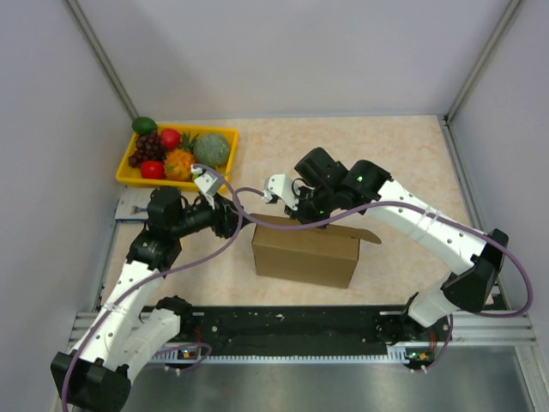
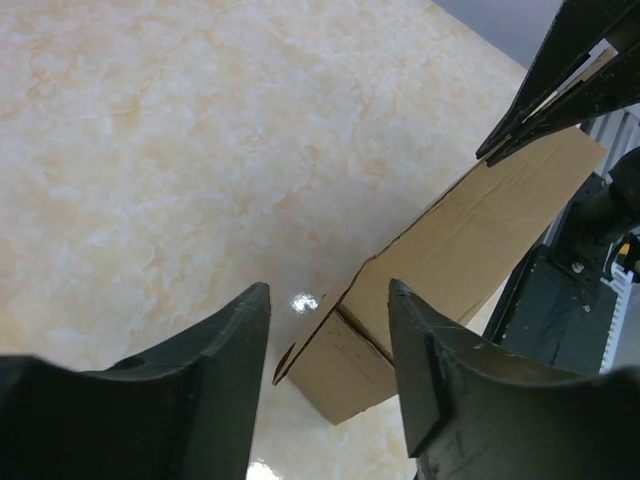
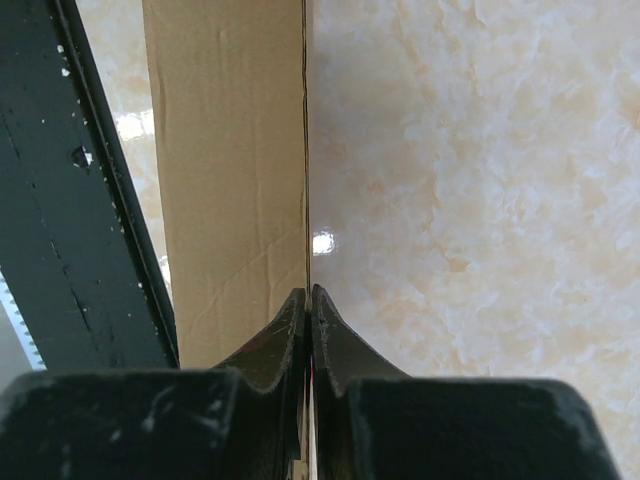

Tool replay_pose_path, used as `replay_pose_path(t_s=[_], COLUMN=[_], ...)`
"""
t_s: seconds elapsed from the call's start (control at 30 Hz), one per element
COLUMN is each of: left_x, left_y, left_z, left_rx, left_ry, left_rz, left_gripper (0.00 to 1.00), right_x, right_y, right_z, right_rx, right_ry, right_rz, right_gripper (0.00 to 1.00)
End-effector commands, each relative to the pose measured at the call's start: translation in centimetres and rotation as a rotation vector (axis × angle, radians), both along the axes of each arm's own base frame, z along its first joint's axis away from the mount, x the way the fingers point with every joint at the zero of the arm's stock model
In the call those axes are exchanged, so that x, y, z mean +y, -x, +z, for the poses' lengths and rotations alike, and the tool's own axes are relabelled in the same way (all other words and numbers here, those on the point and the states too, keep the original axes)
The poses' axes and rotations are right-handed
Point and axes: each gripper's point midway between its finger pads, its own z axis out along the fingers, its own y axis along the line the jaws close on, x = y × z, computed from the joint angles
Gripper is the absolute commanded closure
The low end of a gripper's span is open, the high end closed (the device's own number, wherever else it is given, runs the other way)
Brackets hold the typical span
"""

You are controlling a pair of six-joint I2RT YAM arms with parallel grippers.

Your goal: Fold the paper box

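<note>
The paper box (image 1: 304, 253) is a plain brown carton standing on the marbled table in front of both arms. My right gripper (image 1: 314, 220) reaches down from the back and is shut on the thin upper edge of the box's rear panel. In the right wrist view its tips (image 3: 308, 292) pinch that edge, with the box (image 3: 225, 150) stretching away to the left. My left gripper (image 1: 241, 218) hovers at the box's left end with its jaws open. In the left wrist view the left gripper (image 2: 328, 290) frames the box's (image 2: 470, 230) end corner, apart from both fingers.
A yellow tray (image 1: 214, 129) of fruit sits at the back left. A small blue-white packet (image 1: 133, 206) lies just in front of it by the left wall. The black rail (image 1: 292, 322) runs along the near edge. Walls close in on both sides.
</note>
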Motion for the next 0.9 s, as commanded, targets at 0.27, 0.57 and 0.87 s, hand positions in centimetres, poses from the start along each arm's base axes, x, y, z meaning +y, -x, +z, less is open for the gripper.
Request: replay_pose_path(t_s=[0.27, 0.57, 0.87], left_x=[-1.0, -1.6, -1.5], left_y=[1.7, 1.6, 1.4], left_z=[0.5, 1.6, 2.8], left_rx=[-0.017, 0.013, 0.01], left_ry=[-0.067, -0.081, -0.074], left_rz=[-0.149, -0.115, -0.044], left_gripper=[0.6, 1.0, 1.0], right_x=[-0.1, -0.2, -11.2], right_y=[0.1, -1.3, 0.7], right_z=[1.0, 2.3, 3.5], right_rx=[-0.014, -0.042, 0.156], right_ry=[-0.042, -0.131, -0.332], right_rz=[-0.008, -0.214, -0.958], right_gripper=[1.0, 0.53, 0.18])
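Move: The left ear of the box's lid flap sits almost between my left hand's open fingers, about 3 cm to the right and 1 cm back and down; the box body is some 15 cm right of that hand, 4 cm back and 7 cm below. My right hand already pinches the flap's edge about midway along. From there the flap's right ear is roughly 15 cm to the right and 3 cm back, and the box body is 4 cm back and 7 cm below. I ease my left hand about 2 cm back and nearly as far right, onto the flap's left ear, and shut its fingers to pinch it while my right hand keeps its hold. Only then do I open my right fingers, let go of the edge and swing that hand about 7 cm right along the flap towards its right ear, rising slightly and turning some 35 degrees clockwise. ##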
